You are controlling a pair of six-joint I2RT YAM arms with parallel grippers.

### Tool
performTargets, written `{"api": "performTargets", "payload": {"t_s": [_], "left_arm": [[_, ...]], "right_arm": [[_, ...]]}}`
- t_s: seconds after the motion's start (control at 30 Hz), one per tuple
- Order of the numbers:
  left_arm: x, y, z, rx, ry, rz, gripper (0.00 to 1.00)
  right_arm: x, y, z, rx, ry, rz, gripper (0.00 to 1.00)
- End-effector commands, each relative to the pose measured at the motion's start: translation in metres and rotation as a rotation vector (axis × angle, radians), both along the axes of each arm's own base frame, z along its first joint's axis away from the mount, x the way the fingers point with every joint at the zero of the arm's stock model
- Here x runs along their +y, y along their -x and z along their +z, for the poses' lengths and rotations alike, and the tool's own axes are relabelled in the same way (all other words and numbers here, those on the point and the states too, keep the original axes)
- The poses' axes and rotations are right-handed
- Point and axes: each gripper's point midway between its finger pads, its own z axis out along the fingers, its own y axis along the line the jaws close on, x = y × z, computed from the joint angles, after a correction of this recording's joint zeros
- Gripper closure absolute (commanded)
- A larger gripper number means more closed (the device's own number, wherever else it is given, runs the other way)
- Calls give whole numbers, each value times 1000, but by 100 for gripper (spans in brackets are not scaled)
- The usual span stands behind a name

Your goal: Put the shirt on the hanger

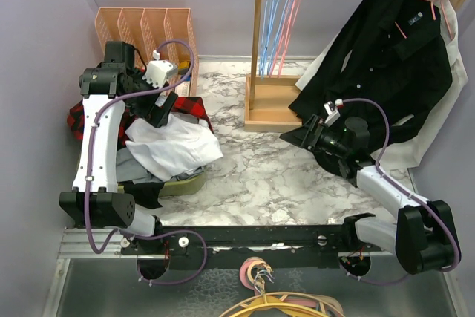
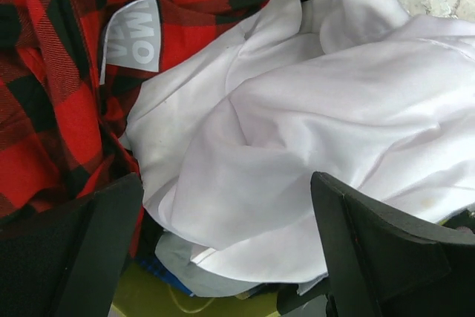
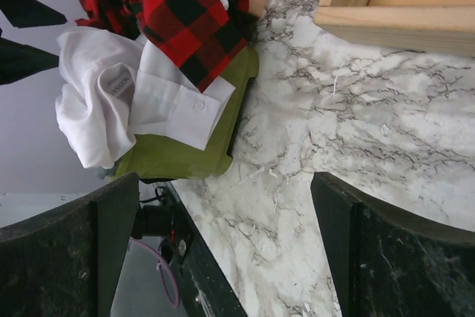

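Observation:
The white shirt lies crumpled on a pile of clothes in a green bin at the left. My left gripper hangs open just above it. In the left wrist view the shirt fills the space between the spread fingers without being pinched. A pink hanger hangs on the wooden rack at the back. My right gripper is open over the marble table with nothing in it. The right wrist view shows the shirt far off, in the bin.
A red-and-black plaid shirt lies under and behind the white one. A black shirt hangs at the right on another pink hanger. Light-blue hangers share the rack, whose wooden base stands on the table. A pink-orange file organiser is at the back left.

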Motion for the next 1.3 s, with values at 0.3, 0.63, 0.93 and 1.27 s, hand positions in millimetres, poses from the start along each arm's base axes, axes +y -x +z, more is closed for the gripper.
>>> {"api": "performTargets", "payload": {"t_s": [0.3, 0.63, 0.93, 1.27], "left_arm": [[-30, 43, -9, 40, -12, -228, 1], [-65, 72, 9, 7, 121, -294, 1], [-75, 95, -36, 147, 96, -388, 1], [-75, 66, 27, -94, 57, -406, 100]], "right_arm": [[9, 2, 44, -237, 30, 139, 3], [24, 9, 77, -412, 53, 233, 5], [64, 25, 66, -416, 53, 378, 5], [105, 33, 69, -479, 73, 425, 5]]}}
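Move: The middle of the white shirt lies about 6 cm back, 5 cm to the right and 7 cm below the left hand. The red plaid shirt is some 2 cm ahead of that hand, 5 cm to its left and 7 cm below, and the green bin's middle 10 cm back, 3 cm left and 14 cm below. From the right hand the white shirt is about 27 cm left, 2 cm back and roughly level. Left hand sweeps back 8 cm, right and down, pinching the white shirt; right hand reaches left 10 cm. ##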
